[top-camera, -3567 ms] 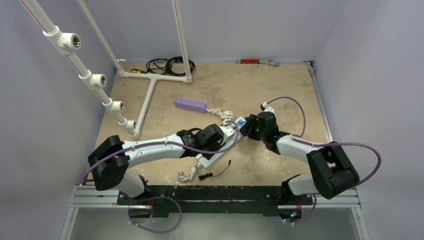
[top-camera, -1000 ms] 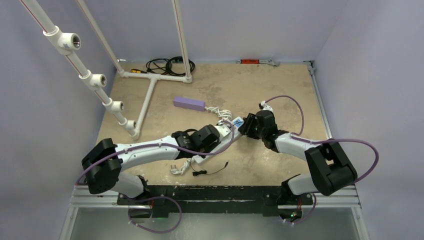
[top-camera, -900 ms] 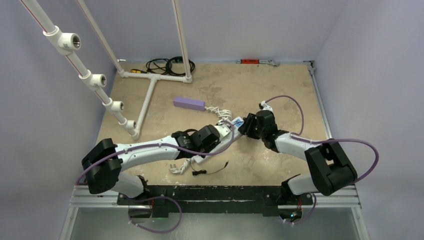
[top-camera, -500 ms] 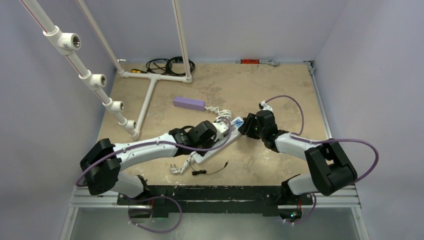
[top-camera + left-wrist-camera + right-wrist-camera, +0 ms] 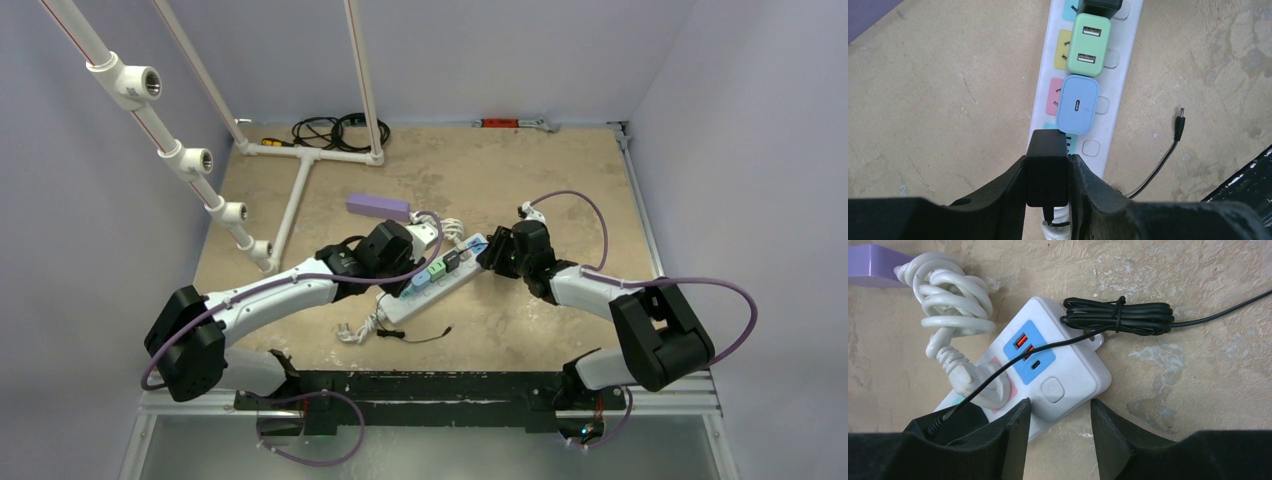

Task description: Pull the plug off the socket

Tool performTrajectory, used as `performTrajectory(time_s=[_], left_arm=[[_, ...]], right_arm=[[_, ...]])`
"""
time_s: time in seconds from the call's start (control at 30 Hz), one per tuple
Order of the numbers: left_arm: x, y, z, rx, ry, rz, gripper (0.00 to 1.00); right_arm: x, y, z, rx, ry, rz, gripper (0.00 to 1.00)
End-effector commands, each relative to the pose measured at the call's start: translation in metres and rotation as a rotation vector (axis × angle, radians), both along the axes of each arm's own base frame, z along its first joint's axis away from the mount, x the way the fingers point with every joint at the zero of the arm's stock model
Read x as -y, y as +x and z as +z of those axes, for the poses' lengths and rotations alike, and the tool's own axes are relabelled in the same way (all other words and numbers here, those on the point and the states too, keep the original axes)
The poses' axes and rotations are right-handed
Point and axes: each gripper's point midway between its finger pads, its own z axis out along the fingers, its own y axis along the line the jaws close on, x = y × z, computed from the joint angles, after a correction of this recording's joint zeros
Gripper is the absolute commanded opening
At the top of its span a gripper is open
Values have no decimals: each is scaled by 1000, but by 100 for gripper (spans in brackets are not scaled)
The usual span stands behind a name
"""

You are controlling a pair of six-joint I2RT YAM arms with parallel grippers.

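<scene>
The socket (image 5: 437, 283), a long white power strip, lies slanted mid-table. Its coloured faces carry a blue adapter (image 5: 1077, 104) and a green adapter (image 5: 1089, 45). My left gripper (image 5: 1047, 150) is shut on the plug (image 5: 1047, 167), a black block with a thin black lead. It hangs lifted just above the strip's teal face (image 5: 1071, 143), apart from it. From above, the left gripper (image 5: 400, 260) sits over the strip's left half. My right gripper (image 5: 1060, 407) stands open at the socket's switch end (image 5: 1068, 375).
A purple box (image 5: 379, 207) lies behind the strip, beside the bundled white cord (image 5: 950, 295). A tied black cord (image 5: 1118, 315) rests at the strip's end. The lead's loose tip (image 5: 1179, 122) lies on the table. White pipe frame (image 5: 295, 190) and black cable coil (image 5: 335, 130) stand at the back left.
My left gripper has risen and drawn back to the upper left with the black plug, uncovering the coloured adapters. The thin black lead trailed after it. The right gripper has stayed put.
</scene>
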Motion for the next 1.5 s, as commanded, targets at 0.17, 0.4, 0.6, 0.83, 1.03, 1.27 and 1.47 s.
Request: performTrajectory(time_s=[0.17, 0.4, 0.6, 0.83, 1.03, 1.27, 1.47], left_arm=[[5, 16, 41, 89, -128, 29, 0], [-8, 37, 79, 168, -204, 102, 0], [-32, 74, 163, 387, -179, 241, 0], [-82, 107, 233, 622, 14, 456, 0], [-116, 110, 213, 668, 198, 574, 0], [-145, 117, 167, 593, 310, 641, 0], [-159, 137, 109, 402, 255, 652, 0]], right_arm=[[6, 4, -2, 2, -38, -11, 50], [4, 4, -3, -1, -36, 3, 50], [3, 4, -3, -2, -36, 12, 50], [3, 3, -2, 2, -34, 15, 51], [1, 2, -1, 3, -31, 23, 51], [1, 1, -2, 2, -30, 28, 51], [0, 1, 0, 7, -24, 32, 50]])
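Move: The left hand already holds the black plug, clear of the power strip: the emptied socket is about 6 cm below, 2 cm back and 1 cm right, the blue adapter 4 cm right and 5 cm below. The bare spot to carry the plug to is some 13 cm ahead, 16 cm left and 10 cm below; the purple box is 15 cm ahead, 4 cm left, 8 cm below. From the right hand that spot is about 9 cm ahead, 34 cm left, 4 cm below. Keep the plug pinched and lift the left gripper steeply, about 24 cm up and 10 cm forward away from the strip, tipping the fingers up towards level. Then swing it left and bring it back down some 10 cm towards the bare table left of the purple box, turning the hand counter-clockwise and trailing the cord along; don't open. ##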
